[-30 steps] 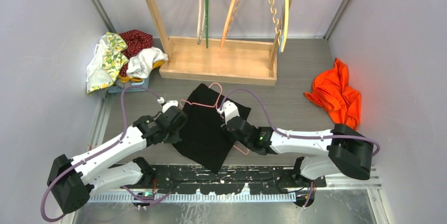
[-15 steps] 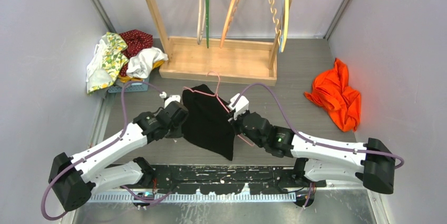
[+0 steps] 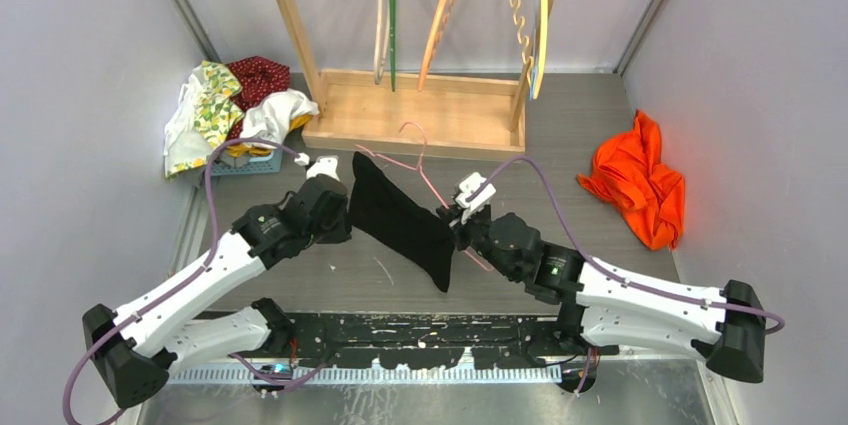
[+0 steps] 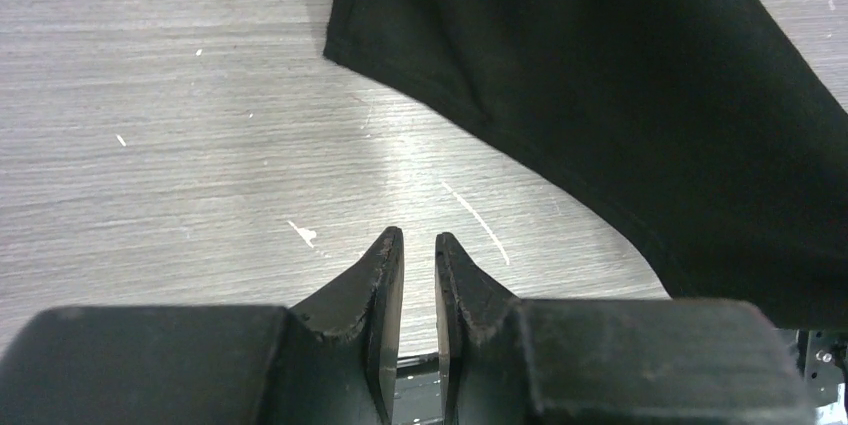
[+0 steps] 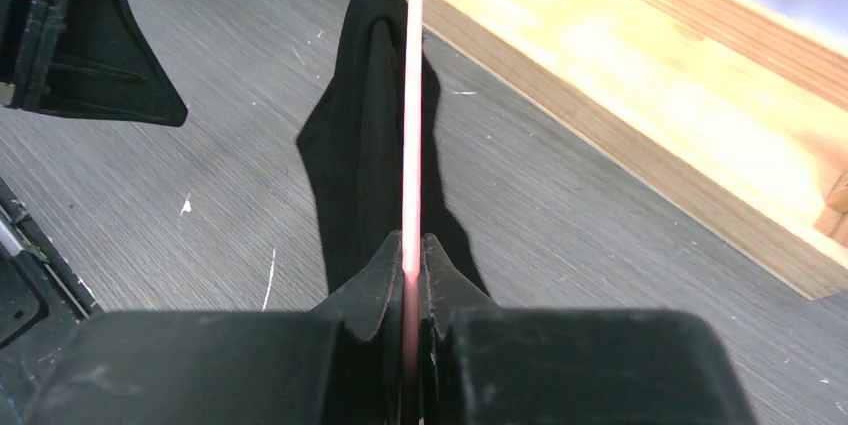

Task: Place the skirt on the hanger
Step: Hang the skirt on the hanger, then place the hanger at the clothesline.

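Observation:
The black skirt [image 3: 400,220] hangs draped over a thin pink hanger [image 3: 418,153], lifted off the table in the middle of the top view. My right gripper [image 3: 460,217] is shut on the hanger's pink wire [image 5: 412,125], and the skirt [image 5: 355,145] droops just beyond its fingers. To the skirt's left, my left gripper [image 3: 338,217] touches no cloth. In the left wrist view its jaws [image 4: 412,240] stand slightly apart with only bare table between them, and the skirt's hem [image 4: 620,95] fills the upper right.
A wooden rack base [image 3: 415,120] stands behind the skirt, with several coloured hangers [image 3: 440,25] hung above it. A blue basket [image 3: 240,160] heaped with clothes sits at the back left. An orange garment [image 3: 640,185] lies at the right.
The right gripper has raised the hanger, so the skirt went from lying flat to hanging. The left gripper has let go of the skirt's edge and opened a little.

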Robot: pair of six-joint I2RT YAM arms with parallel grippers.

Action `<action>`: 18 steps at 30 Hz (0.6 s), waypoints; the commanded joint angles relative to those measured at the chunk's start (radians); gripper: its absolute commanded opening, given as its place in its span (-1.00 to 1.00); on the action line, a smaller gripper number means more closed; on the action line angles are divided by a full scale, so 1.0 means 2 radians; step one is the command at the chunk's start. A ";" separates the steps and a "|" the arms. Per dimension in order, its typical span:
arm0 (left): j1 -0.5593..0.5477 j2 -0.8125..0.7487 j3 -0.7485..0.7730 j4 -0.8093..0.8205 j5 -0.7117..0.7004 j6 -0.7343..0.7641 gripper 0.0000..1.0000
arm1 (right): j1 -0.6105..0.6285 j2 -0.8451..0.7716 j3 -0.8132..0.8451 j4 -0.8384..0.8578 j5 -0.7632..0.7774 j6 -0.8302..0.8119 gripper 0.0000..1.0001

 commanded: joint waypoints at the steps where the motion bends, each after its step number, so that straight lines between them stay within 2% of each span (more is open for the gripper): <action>1: 0.003 0.004 0.025 0.017 -0.009 0.009 -0.61 | -0.001 -0.043 0.035 0.008 0.006 -0.019 -0.98; 9: 0.003 -0.019 0.020 0.008 -0.028 0.000 -0.61 | 0.000 -0.019 0.152 -0.073 -0.006 -0.018 -0.98; 18: 0.003 -0.052 0.004 -0.001 -0.028 -0.010 -0.59 | 0.008 0.112 0.350 -0.132 0.000 -0.009 -0.98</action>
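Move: The right hand holds the pink hanger with the black skirt on it. The wooden rack they go to has its tray centred roughly 36 cm ahead, 10 cm left and 18 cm below; its rail is out of view. The near lower ends of the green and orange hangers hang about 20 cm ahead and 13 cm above, the green 12 cm to the left, the orange 6 cm. From the empty left hand the tray centre is some 37 cm ahead, 20 cm right and 12 cm below. Almost straight up, and quickening, the right hand lifts some 14 cm, raising the pink hanger and skirt towards the level of the hangers on the rack; after a slight drift right it swings about 3.5 cm left and a touch forward, the fingers keeping their pinch and the wrist hardly turning. The empty left hand rises about 2 cm beside it. ##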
